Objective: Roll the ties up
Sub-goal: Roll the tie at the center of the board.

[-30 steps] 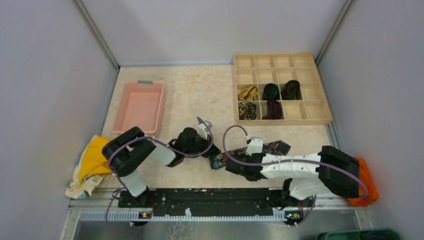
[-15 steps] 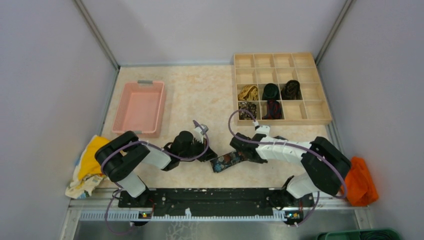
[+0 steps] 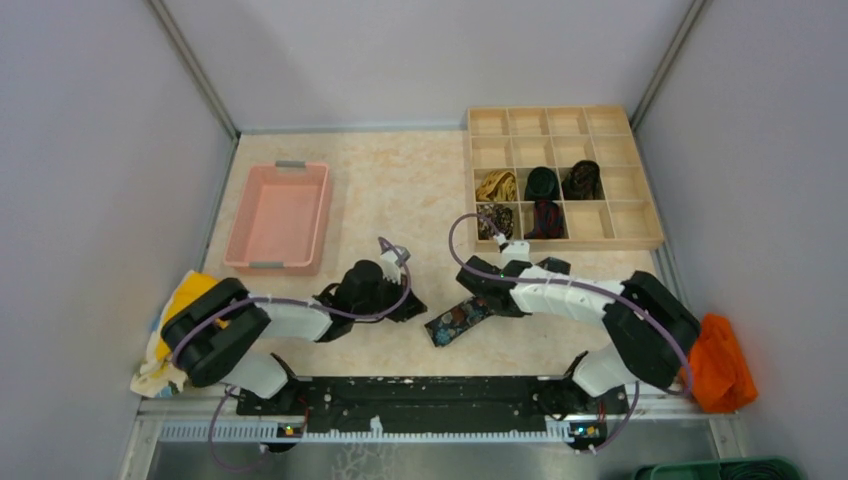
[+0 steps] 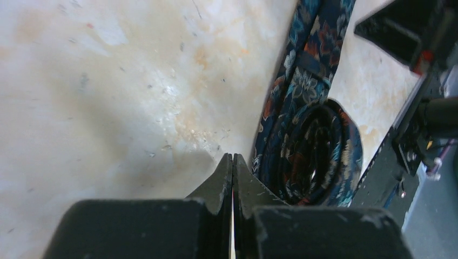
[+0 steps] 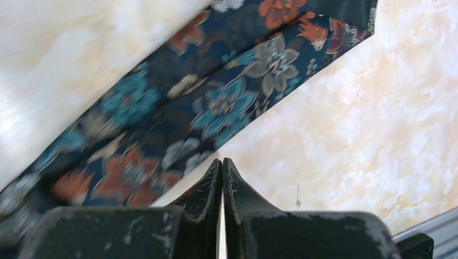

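Note:
A dark floral tie [image 3: 456,321] lies on the table between the arms. In the left wrist view its near end is wound into a loose coil [image 4: 318,156] and the rest runs away as a flat strip [image 4: 316,38]. My left gripper [image 3: 411,308] is shut and empty, its tip [image 4: 233,156] on the table just left of the coil. My right gripper [image 3: 470,289] is also shut and empty, its tip [image 5: 222,161] beside the edge of the flat floral strip [image 5: 216,102]. Several rolled ties [image 3: 541,184] sit in the wooden organizer [image 3: 610,238].
A pink tray [image 3: 252,240] stands at the left. A yellow cloth [image 3: 188,318] lies off the table's left edge, an orange cloth [image 3: 716,362] at the right. The black base rail [image 3: 420,395] runs along the near edge.
Both grippers have come off the tie. The right arm swung back and away from the near edge, the left arm drew back to the left, and the tie now lies uncovered.

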Robot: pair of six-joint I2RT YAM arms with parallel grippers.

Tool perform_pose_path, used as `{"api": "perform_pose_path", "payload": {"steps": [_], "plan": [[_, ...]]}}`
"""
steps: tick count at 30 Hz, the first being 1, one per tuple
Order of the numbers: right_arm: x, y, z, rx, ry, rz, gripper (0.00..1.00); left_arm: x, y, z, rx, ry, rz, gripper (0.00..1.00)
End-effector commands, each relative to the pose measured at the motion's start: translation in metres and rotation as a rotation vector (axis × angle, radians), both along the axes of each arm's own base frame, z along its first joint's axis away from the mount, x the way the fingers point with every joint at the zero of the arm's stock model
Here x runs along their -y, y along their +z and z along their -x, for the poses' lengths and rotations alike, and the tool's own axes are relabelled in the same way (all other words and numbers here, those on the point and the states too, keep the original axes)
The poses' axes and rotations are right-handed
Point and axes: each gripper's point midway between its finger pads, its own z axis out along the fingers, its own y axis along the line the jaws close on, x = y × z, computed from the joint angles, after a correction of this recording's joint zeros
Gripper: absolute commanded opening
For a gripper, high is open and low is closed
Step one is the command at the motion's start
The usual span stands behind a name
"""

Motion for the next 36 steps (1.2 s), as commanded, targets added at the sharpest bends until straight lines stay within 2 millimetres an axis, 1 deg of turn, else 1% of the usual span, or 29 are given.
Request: {"api": "perform_pose_path", "payload": {"steps": [1, 2, 4, 5, 6, 7, 8, 11, 12, 13, 14, 15, 16, 17, 19, 22, 23, 24, 27, 28, 33, 36], "plan": [[-0.030, 0.054, 0.006, 0.164, 0.127, -0.119, 0.00, -0.030, 0.019, -0.019, 0.031, 0.199, -0.097, 0.00], [-0.039, 0.067, 0.010, 0.194, 0.172, -0.144, 0.00, -0.042, 0.028, -0.026, 0.044, 0.279, -0.105, 0.00], [-0.059, 0.089, 0.019, 0.238, 0.271, -0.205, 0.02, -0.068, 0.054, -0.034, 0.076, 0.439, -0.096, 0.00], [-0.069, 0.097, 0.024, 0.254, 0.309, -0.233, 0.03, -0.086, 0.067, -0.039, 0.100, 0.542, -0.091, 0.00], [-0.078, 0.104, 0.030, 0.263, 0.351, -0.253, 0.03, -0.104, 0.083, -0.040, 0.115, 0.630, -0.073, 0.00], [-0.086, 0.108, 0.036, 0.264, 0.388, -0.260, 0.04, -0.124, 0.090, -0.036, 0.119, 0.703, -0.090, 0.00], [-0.093, 0.111, 0.041, 0.269, 0.417, -0.257, 0.04, -0.139, 0.107, -0.035, 0.146, 0.764, -0.060, 0.00], [-0.119, 0.113, 0.058, 0.269, 0.524, -0.189, 0.04, -0.180, 0.153, -0.028, 0.223, 0.902, 0.011, 0.00], [-0.129, 0.112, 0.066, 0.269, 0.573, -0.148, 0.07, -0.193, 0.169, -0.024, 0.248, 0.940, 0.044, 0.00], [-0.139, 0.110, 0.071, 0.263, 0.601, -0.109, 0.12, -0.203, 0.179, -0.021, 0.261, 0.972, 0.056, 0.00], [-0.144, 0.106, 0.073, 0.260, 0.611, -0.050, 0.19, -0.212, 0.189, -0.019, 0.275, 0.999, 0.067, 0.00], [-0.156, 0.110, 0.075, 0.262, 0.615, -0.023, 0.24, -0.219, 0.198, -0.017, 0.286, 1.018, 0.070, 0.00], [-0.164, 0.102, 0.077, 0.254, 0.618, 0.040, 0.32, -0.225, 0.205, -0.015, 0.294, 1.035, 0.069, 0.00], [-0.172, 0.098, 0.080, 0.247, 0.638, 0.087, 0.37, -0.230, 0.212, -0.013, 0.302, 1.045, 0.063, 0.00], [-0.186, 0.093, 0.082, 0.245, 0.645, 0.139, 0.55, -0.236, 0.222, -0.011, 0.312, 1.053, 0.052, 0.00], [-0.200, 0.082, 0.084, 0.225, 0.650, 0.175, 0.66, -0.234, 0.224, -0.010, 0.309, 1.039, 0.043, 0.00], [-0.204, 0.078, 0.084, 0.225, 0.649, 0.169, 0.67, -0.232, 0.224, -0.010, 0.307, 1.030, 0.049, 0.00], [-0.208, 0.074, 0.084, 0.221, 0.651, 0.160, 0.70, -0.230, 0.223, -0.010, 0.307, 1.023, 0.052, 0.00], [-0.214, 0.061, 0.084, 0.196, 0.658, 0.124, 0.72, -0.229, 0.219, -0.010, 0.307, 1.014, 0.054, 0.00], [-0.213, 0.056, 0.082, 0.182, 0.652, 0.118, 0.72, -0.230, 0.219, -0.009, 0.309, 1.014, 0.057, 0.00], [-0.195, 0.033, 0.072, 0.140, 0.620, 0.129, 0.72, -0.232, 0.221, -0.008, 0.323, 1.013, 0.071, 0.00], [-0.188, 0.025, 0.066, 0.127, 0.610, 0.120, 0.72, -0.229, 0.220, -0.009, 0.330, 1.000, 0.071, 0.00]]}}
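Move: The tie's rolled end lies about 18 cm to the right hand's left and 4 cm back, near fingertip height. The tie's flat far end is about 7 cm ahead of that hand and 3 cm to its right, and the middle of the wooden tray is roughly 26 cm ahead and 5 cm right. For the left hand the rolled end is close by, about 5 cm to its right and 4 cm back. The right hand lifts off to about 10 cm up, swinging some 20 cm left and 9 cm back towards the rolled end while turning nearly 40 degrees counter-clockwise, then sinks about 8 cm with its fingers opening from shut to wide and eases slightly right and forward so that the roll lies ahead of the open gap. Meanwhile the left hand, fingers still shut, clears out quickly from beside the roll, going about 23 cm left and as far up and turning nearly 60 degrees counter-clockwise. ##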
